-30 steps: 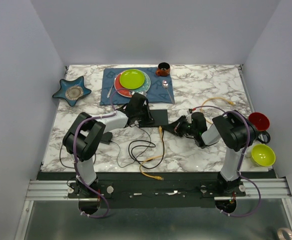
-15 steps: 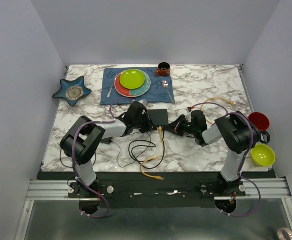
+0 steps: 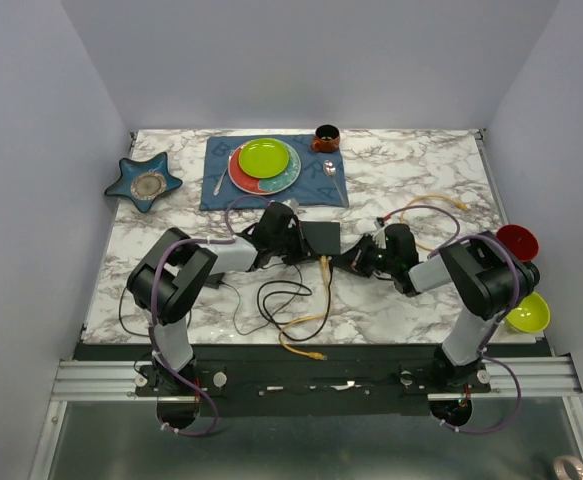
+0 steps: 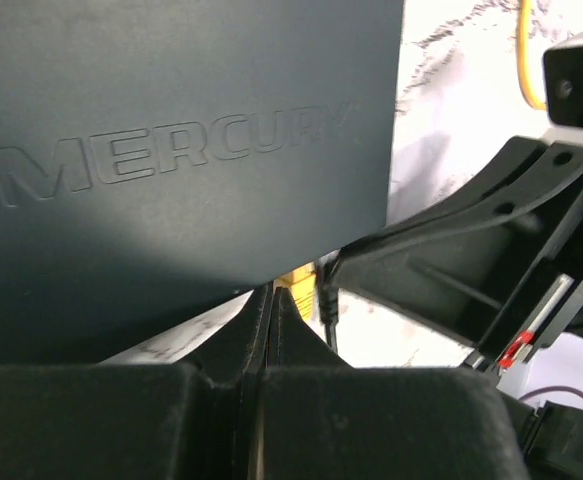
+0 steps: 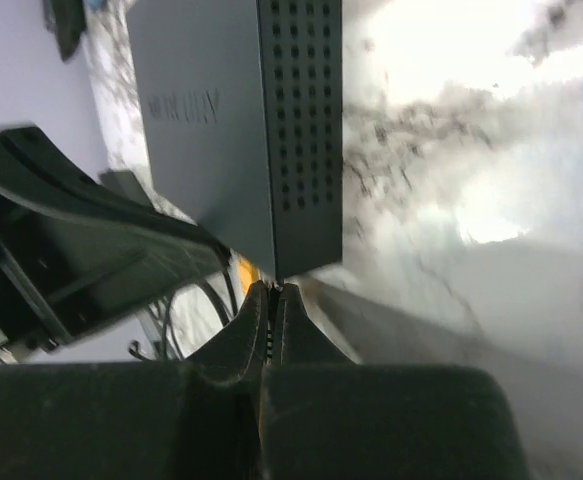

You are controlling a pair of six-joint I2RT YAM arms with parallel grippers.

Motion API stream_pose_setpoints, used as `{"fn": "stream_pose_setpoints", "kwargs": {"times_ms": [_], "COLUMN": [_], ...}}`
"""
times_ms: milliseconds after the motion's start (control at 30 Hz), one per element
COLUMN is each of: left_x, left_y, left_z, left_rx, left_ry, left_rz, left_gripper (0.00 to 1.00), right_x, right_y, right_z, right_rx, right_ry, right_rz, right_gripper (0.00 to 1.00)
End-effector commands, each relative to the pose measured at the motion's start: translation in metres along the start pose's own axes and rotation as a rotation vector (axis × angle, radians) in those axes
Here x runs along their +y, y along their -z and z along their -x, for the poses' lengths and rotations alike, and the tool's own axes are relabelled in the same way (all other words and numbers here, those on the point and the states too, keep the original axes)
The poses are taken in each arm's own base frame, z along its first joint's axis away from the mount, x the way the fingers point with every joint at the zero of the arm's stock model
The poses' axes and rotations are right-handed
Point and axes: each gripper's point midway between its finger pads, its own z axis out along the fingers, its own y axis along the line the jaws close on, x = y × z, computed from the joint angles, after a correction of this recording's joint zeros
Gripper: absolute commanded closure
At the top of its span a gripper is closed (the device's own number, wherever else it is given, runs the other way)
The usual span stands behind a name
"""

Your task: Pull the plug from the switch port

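Note:
The switch [image 3: 321,235] is a flat black box lying mid-table; it also fills the upper left of the left wrist view [image 4: 171,140] and shows its vented side in the right wrist view [image 5: 241,130]. A yellow plug [image 3: 323,263] sits in its near edge, and shows as a yellow sliver [image 4: 299,285] [image 5: 243,270] in both wrist views. My left gripper [image 3: 304,254] [image 4: 271,295] is shut and empty, its tips at the near edge just left of the plug. Shut on the black cord's end, my right gripper [image 3: 339,259] [image 5: 273,292] is at the switch's near right corner.
The yellow cable [image 3: 306,325] and a thin black cord [image 3: 276,297] loop toward the near edge. A blue mat with stacked plates [image 3: 263,158], a cup [image 3: 326,137] and a star dish [image 3: 144,181] lie behind. Red [image 3: 517,240] and green [image 3: 526,310] bowls stand far right.
My left gripper has come off the switch's top and moved down to its near edge. My right gripper has shifted slightly nearer, toward the corner. Both stayed shut.

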Motion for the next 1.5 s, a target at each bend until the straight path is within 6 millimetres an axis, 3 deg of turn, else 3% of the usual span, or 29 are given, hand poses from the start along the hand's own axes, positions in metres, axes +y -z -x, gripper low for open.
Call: {"fn": "stream_pose_setpoints", "kwargs": {"times_ms": [0,267,300,400,433,500,567,600,667,700,867,900,933,967,1000,1100,1267,1467], "left_x": [-0.011,-0.013,-0.018,-0.029,-0.031,-0.042,-0.043,-0.052,-0.047,-0.049,-0.035,-0.044,-0.048,-0.050,-0.053,-0.057,-0.050,-0.041], "left_y": [-0.006,-0.009,-0.003,0.019,0.026,0.048,0.063,0.078,0.089,0.100,0.121,0.128,0.130,0.130,0.132,0.131,0.130,0.131], "left_z": [0.012,0.014,0.021,0.036,0.045,0.057,0.066,0.070,0.071,0.072,0.056,0.052,0.047,0.041,0.036,0.016,-0.009,-0.020], "left_rx": [-0.022,-0.027,-0.059,-0.143,-0.186,-0.258,-0.319,-0.352,-0.388,-0.408,-0.418,-0.413,-0.400,-0.386,-0.372,-0.346,-0.320,-0.331], "left_ry": [-0.009,0.004,-0.003,-0.022,-0.034,-0.055,-0.072,-0.082,-0.081,-0.079,-0.083,-0.108,-0.125,-0.143,-0.159,-0.184,-0.184,-0.171], "left_rz": [-0.025,-0.040,-0.047,-0.073,-0.068,-0.078,-0.063,-0.082,-0.055,-0.056,-0.039,-0.075,-0.094,-0.104,-0.113,-0.123,-0.115,-0.095], "left_gripper": [1.00,1.00,1.00,1.00,1.00,0.98,0.86,0.82,0.73,0.72,0.66,0.65,0.62,0.60,0.60,0.57,0.53,0.53], "right_x": [-0.019,-0.015,-0.004,-0.006,0.014,0.007,0.021,0.013,0.013,0.005,-0.006,-0.006,-0.004,-0.004,-0.005,-0.003,0.015,0.020], "right_y": [0.023,0.042,0.050,0.070,0.081,0.099,0.120,0.128,0.139,0.143,0.154,0.155,0.152,0.151,0.152,0.152,0.157,0.160], "right_z": [-0.030,-0.031,-0.024,-0.014,0.011,0.018,0.044,0.042,0.051,0.048,0.043,0.040,0.034,0.031,0.026,0.016,-0.010,-0.047], "right_rx": [0.088,0.075,0.036,-0.042,-0.151,-0.175,-0.279,-0.267,-0.305,-0.292,-0.297,-0.286,-0.253,-0.237,-0.213,-0.200,-0.145,-0.034], "right_ry": [0.042,0.133,0.161,0.209,0.262,0.307,0.371,0.370,0.375,0.366,0.357,0.360,0.365,0.365,0.348,0.315,0.319,0.429], "right_rz": [-0.072,-0.104,-0.086,-0.169,-0.170,-0.280,-0.346,-0.403,-0.462,-0.501,-0.558,-0.549,-0.524,-0.517,-0.522,-0.483,-0.335,-0.265], "right_gripper": [1.00,1.00,0.99,1.00,1.00,1.00,1.00,1.00,1.00,1.00,1.00,0.99,0.93,0.80,0.54,0.34,0.27,0.27]}}
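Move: At the switch's front edge, the right hand already pinches the black plug; the bare marble where that plug ends up is about 9 cm to its right and 3 cm back, 2 cm lower. The switch's middle is some 5 cm ahead and 5 cm left, the yellow plug 2 cm left and about level, the black cable coil roughly 9 cm back and 8 cm left. From the left hand, the switch's middle is about 4 cm ahead and 1 cm left. Drawing the pinched black plug back about 4 cm from the switch, the right hand then lifts it some 12 cm while swinging right, sinks a little, opens wide to let go, and eases back and left. The left hand first keeps its shut fingers at the switch's front edge, then rises away about 14 cm, moving left, half opens and draws back. ##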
